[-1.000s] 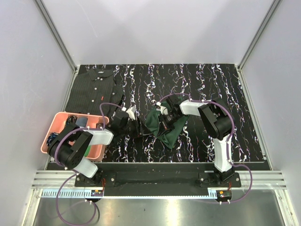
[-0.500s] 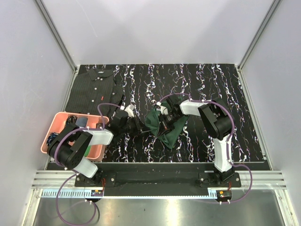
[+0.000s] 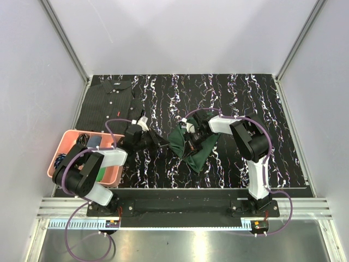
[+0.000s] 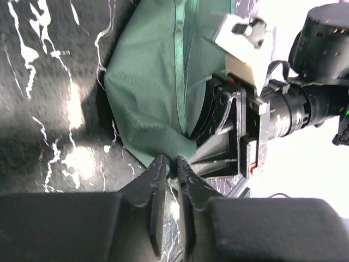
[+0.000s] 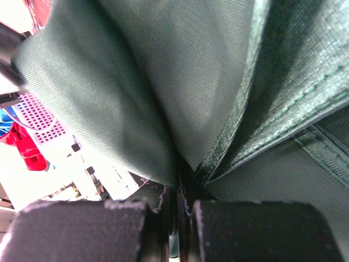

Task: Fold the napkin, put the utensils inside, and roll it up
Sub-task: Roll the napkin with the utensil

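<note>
The dark green napkin (image 3: 199, 153) lies bunched at the middle of the table, held between both arms. My left gripper (image 3: 162, 142) is shut on its left corner; in the left wrist view the fingertips (image 4: 170, 162) pinch the tip of the cloth (image 4: 152, 93). My right gripper (image 3: 188, 141) is shut on the napkin's front-left edge. In the right wrist view its jaws (image 5: 179, 188) clamp folds and a hemmed edge of the cloth (image 5: 163, 71), which fills the view. I cannot make out the utensils in any view.
A dark pinstriped shirt (image 3: 109, 103) lies at the table's back left. A pink tray (image 3: 65, 143) with several small items sits at the left edge beside my left arm. The black marbled table (image 3: 240, 103) stretches bare behind and right of the napkin.
My left gripper has shut on the napkin's left corner and drawn back a little to the left, stretching that corner out. The right gripper has held still, shut on the cloth.
</note>
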You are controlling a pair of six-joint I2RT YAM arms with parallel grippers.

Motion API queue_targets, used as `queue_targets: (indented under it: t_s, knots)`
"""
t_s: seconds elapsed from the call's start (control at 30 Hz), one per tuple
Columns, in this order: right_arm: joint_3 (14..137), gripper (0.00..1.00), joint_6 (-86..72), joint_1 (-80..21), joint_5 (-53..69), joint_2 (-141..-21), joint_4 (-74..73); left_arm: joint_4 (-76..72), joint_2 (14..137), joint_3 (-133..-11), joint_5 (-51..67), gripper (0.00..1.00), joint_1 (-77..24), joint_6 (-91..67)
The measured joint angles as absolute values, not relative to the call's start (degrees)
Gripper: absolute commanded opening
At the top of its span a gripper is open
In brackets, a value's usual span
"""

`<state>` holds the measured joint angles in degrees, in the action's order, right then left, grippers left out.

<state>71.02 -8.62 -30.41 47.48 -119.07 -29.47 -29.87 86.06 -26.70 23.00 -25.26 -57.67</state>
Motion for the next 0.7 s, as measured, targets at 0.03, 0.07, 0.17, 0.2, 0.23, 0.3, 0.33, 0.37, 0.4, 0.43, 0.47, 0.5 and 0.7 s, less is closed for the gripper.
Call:
queue_targets:
  t_s: [0.03, 0.07, 0.17, 0.2, 0.23, 0.3, 0.33, 0.37, 0.4, 0.43, 0.47, 0.5, 0.7]
  knots:
    - [71.0, 0.0, -8.6, -30.4, 47.5, -119.1, -29.5, -30.1, 86.2, -26.9, 23.1, 0.34, -25.0, -57.6]
    - [71.0, 0.0, -8.6, -30.4, 47.5, -119.1, -29.5, -30.3, 86.4, -27.1, 23.3, 0.41, -24.8, -57.4]
    - [71.0, 0.0, -8.6, -30.4, 47.5, -119.1, -29.5, -31.1, 86.7, -27.7, 23.9, 0.54, -24.3, -56.5]
    - [71.0, 0.0, -8.6, -30.4, 47.5, -119.1, -29.5, -31.2, 86.7, -28.0, 24.2, 0.57, -24.3, -55.9]
    - [71.0, 0.0, -8.6, -30.4, 47.5, -119.1, -29.5, -31.3, 86.7, -28.2, 24.3, 0.61, -24.2, -55.2]
    - [71.0, 0.0, -8.6, -30.4, 47.6, -119.1, -29.5, -31.3, 86.6, -28.7, 24.8, 0.71, -24.2, -53.4]
    - [71.0, 0.0, -8.7, -30.4, 47.6, -119.1, -29.5, -31.0, 86.4, -28.7, 25.0, 0.74, -24.2, -52.4]
    - [71.0, 0.0, -8.7, -30.4, 47.6, -119.1, -29.5, -30.6, 86.0, -28.8, 25.3, 0.77, -24.2, -51.3]
    - [71.0, 0.0, -8.7, -30.4, 47.6, -119.1, -29.5, -30.0, 85.6, -28.8, 25.6, 0.8, -24.2, -50.3]
    - [71.0, 0.0, -8.8, -30.4, 47.6, -119.2, -29.5, -29.4, 85.1, -28.8, 25.9, 0.8, -24.2, -49.4]
    - [71.0, 0.0, -8.8, -30.3, 47.7, -119.2, -29.5, -28.8, 84.7, -28.8, 26.1, 0.81, -24.2, -48.4]
    - [71.0, 0.0, -8.8, -30.3, 47.7, -119.2, -29.5, -28.1, 84.2, -28.8, 26.4, 0.81, -24.2, -47.5]
    - [71.0, 0.0, -9.0, -30.3, 47.7, -119.3, -29.5, -24.2, 83.6, -28.8, 27.1, 0.68, -24.2, -44.1]
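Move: The left fingers are nearly shut at the loose left flap of the napkin, whose middle lies about 2 cm to their right and 1 cm below. The folded napkin body is centred some 11 cm right, level in reach and 6 cm lower; the orange bin is about 32 cm left, 5 cm back and 5 cm lower. From the right hand, which grips the napkin low down, that flap is roughly 4 cm ahead, 5 cm left and 5 cm up. The left hand spreads its fingers from nearly shut to about three-quarters open at the napkin's loose left flap, letting go of its edge, as it lifts about 1.5 cm and edges forward, then eases back nearly 2 cm and sinks a little, the wrist tipping its fingers up and turning clockwise, some 10 degrees each. The right hand stays put throughout, its shut fingers keeping their pinch on the napkin close to the table. ##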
